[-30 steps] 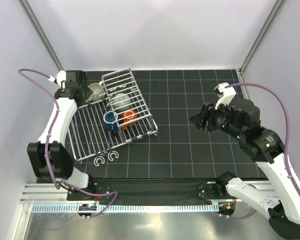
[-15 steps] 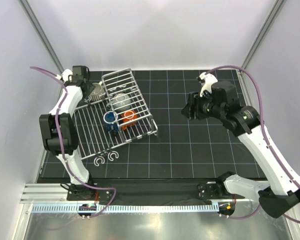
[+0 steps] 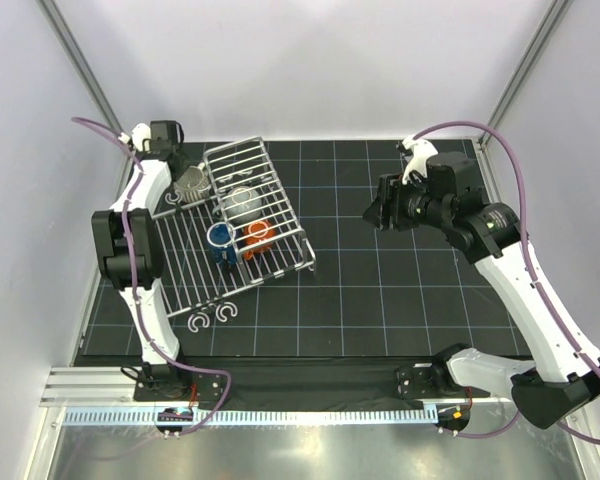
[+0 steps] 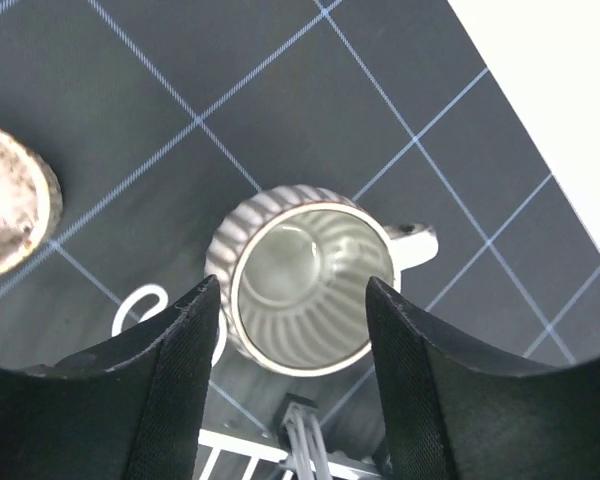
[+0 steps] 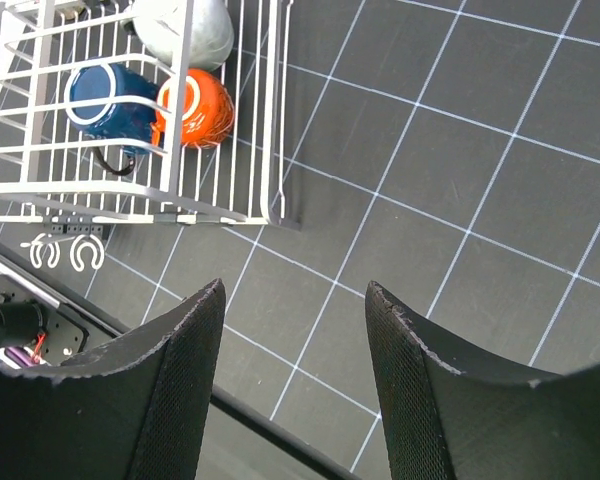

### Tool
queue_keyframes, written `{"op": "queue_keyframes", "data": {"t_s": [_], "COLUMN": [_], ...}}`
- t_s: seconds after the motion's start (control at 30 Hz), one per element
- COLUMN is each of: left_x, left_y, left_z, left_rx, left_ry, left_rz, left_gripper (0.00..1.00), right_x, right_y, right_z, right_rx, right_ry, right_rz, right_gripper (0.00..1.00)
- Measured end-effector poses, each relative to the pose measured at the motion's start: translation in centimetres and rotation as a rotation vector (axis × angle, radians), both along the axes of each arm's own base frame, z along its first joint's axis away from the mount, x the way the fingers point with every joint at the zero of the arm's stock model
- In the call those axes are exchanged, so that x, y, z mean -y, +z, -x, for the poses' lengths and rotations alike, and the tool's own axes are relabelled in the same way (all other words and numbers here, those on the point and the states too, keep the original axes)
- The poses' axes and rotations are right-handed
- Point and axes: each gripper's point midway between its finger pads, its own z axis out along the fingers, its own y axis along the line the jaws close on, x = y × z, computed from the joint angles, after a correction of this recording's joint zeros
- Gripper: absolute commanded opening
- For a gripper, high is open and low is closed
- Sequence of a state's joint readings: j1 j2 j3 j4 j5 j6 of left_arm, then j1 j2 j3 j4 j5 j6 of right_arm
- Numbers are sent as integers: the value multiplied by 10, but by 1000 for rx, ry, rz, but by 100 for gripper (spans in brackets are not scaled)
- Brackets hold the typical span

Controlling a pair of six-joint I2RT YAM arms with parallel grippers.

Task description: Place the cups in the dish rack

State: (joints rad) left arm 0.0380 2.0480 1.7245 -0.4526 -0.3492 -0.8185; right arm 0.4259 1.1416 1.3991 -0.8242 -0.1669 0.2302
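Observation:
A cream cup with dark stripes [image 4: 305, 290] stands upright on the mat just behind the dish rack [image 3: 180, 265], its handle to the right. My left gripper [image 4: 291, 285] hangs open over it, one finger on either side of its rim and neither touching it. In the top view that gripper [image 3: 180, 160] is at the back left, by the striped cup [image 3: 191, 182]. The rack's basket holds a dark blue cup [image 5: 105, 100], an orange-red cup [image 5: 195, 105] and a light grey cup [image 5: 185, 30]. My right gripper [image 5: 293, 290] is open and empty, in the air to the right of the rack.
A brownish speckled round thing [image 4: 10, 210] lies left of the striped cup, cut off by the frame edge. A white hook [image 4: 145, 305] lies beside the cup, and two more hooks [image 3: 212, 318] lie in front of the rack. White walls close the back and sides.
The left arm has swung back and brought its gripper over the striped cup, jaws slightly narrower. The right arm has shifted back and left.

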Motion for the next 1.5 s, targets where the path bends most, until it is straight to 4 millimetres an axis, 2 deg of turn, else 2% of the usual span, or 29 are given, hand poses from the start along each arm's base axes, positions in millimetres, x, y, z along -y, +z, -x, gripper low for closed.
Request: {"op": "queue_keyframes", "data": {"t_s": [0.33, 0.67, 1.0, 1.2, 1.37, 1.5], "left_x": [-4, -8, -15, -15, -16, -17], "left_y": [-12, -44, -40, -48, -57, -58], "left_z": [1, 2, -15, -17, -15, -13], "left_rx": [-55, -144, -145, -166, -189, -201], "left_ry": [-49, -71, -74, -84, -90, -94], "left_rz": [-57, -92, -127, -133, -135, -137], "left_gripper": [52, 51, 47, 44, 38, 27], "right_x": [12, 19, 23, 27, 29, 30], "right_y": [-1, -2, -7, -6, -4, -5], "right_z": [-7, -11, -15, -17, -19, -20], "right_rx": [-2, -5, -23, -22, -16, -18], "right_ry": [-43, -65, -71, -81, -87, -94], "right_rz": [0, 2, 21, 24, 22, 22], "right_gripper": [61, 61, 61, 61, 60, 61]}}
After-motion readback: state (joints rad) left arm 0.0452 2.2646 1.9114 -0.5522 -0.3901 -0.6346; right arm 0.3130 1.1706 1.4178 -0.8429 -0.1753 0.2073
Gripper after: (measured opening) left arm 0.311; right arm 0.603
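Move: The ribbed cup stands open side up just under the left hand, its middle about 3 cm ahead, 2 cm to the right and some 9 cm lower. The speckled cup is about 12 cm left and 5 cm back; in the rack, the grey cup sits roughly 16 cm right and 5 cm back, the blue cup 10 cm right and 16 cm back. From the right hand the ribbed cup is some 28 cm ahead and 50 cm left, 27 cm lower. The left fingers come to straddle the ribbed cup's left wall, one inside and one outside, closing from roughly 0.6 to a third open. The hand sinks about 6 cm in two stages, with a small shift forward and left between, tipping some 10 degrees further down. The empty right hand drifts about 3 cm right and 2 cm forward. ##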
